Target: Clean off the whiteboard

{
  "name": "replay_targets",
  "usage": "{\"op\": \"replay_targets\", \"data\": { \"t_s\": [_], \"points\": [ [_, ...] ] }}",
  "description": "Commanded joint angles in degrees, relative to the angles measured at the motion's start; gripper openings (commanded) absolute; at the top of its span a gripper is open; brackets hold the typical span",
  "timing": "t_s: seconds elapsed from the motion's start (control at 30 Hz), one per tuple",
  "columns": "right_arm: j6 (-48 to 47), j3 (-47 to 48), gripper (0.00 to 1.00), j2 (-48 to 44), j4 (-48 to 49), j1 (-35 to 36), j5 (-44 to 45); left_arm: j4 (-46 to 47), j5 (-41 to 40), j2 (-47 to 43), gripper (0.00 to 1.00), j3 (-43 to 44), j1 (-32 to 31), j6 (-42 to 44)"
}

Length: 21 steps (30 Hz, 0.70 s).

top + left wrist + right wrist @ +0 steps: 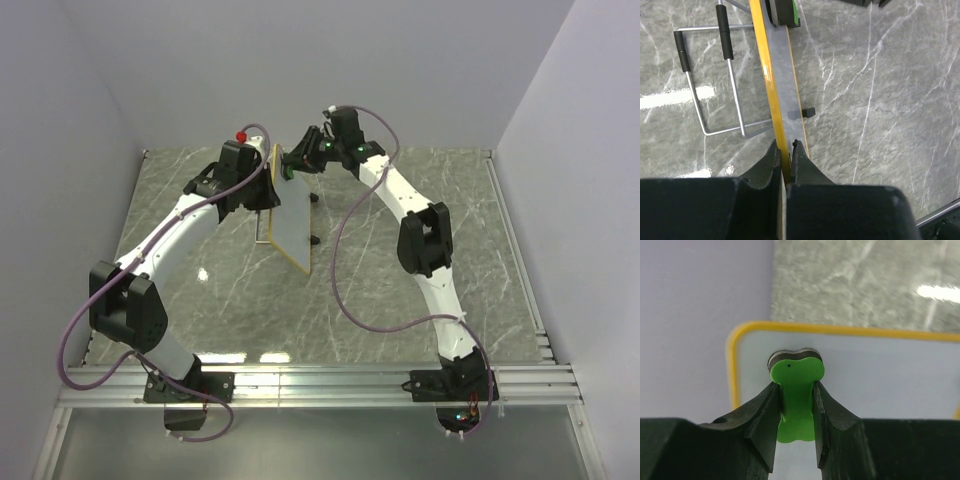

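Note:
The whiteboard (291,218) stands on edge, tilted, mid-table, with its white face toward the right arm. My left gripper (268,188) is shut on its yellow-orange frame (768,75). In the left wrist view the jaws of the left gripper (785,150) pinch the frame edge. My right gripper (294,166) is shut on a small green bow-shaped eraser (797,371), whose dark felt presses on the whiteboard (880,371) near a rounded corner. The right gripper (795,386) clamps the eraser's waist. The eraser (791,12) also shows at the top of the left wrist view. No scribbles are visible.
A wire stand with black sleeves (715,75) sticks out behind the board over the grey marble tabletop (420,260). Small black feet (315,240) stick out from the board's face side. Lilac walls close the back and both sides; an aluminium rail (320,380) runs along the near edge.

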Motion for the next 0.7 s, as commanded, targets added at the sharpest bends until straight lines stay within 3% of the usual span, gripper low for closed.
{"op": "replay_targets", "data": {
  "t_s": [0.0, 0.33, 0.5, 0.67],
  "points": [
    [-3.1, -8.0, 0.0, 0.7, -4.3, 4.9, -2.2, -15.7, 26.7, 9.2, 0.0, -6.3, -11.1, 6.6],
    [-8.8, -25.3, 0.0, -6.2, -6.5, 7.9, -2.0, -12.3, 24.9, 9.7, 0.0, -6.0, -8.0, 4.1],
    [-10.7, -35.0, 0.0, -17.2, -7.1, 11.5, -1.4, -11.3, 22.0, 11.3, 0.0, -3.5, -5.7, 2.4],
    [-12.2, -38.8, 0.0, -25.1, -8.4, 13.7, 0.5, -10.7, 20.5, 13.5, 0.0, -0.6, -5.1, 1.1]
  ]
}}
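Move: The whiteboard stands steeply tilted, its raised left edge still pinched by the left hand and its face to the right. Its near lower part, where the eraser in the right hand is headed, lies about 15 cm back, 5 cm right and 11 cm below that hand, or 7 cm back, 9 cm right and 10 cm below the left. From the right hand the near clip is some 13 cm back, 5 cm right; the far clip 3 cm back, 5 cm right; both about 16 cm down. Against the whiteboard's face, the eraser, still gripped by the right hand, is swept from the far upper corner towards the near lower edge: mostly down at first, then mainly back, ending about 14 cm back, 10 cm lower and 5 cm right, the fingers tipping more downward. The left hand keeps its pinch, gives about 1 cm left, then swings some 3 cm right, rising and going forward slightly. ##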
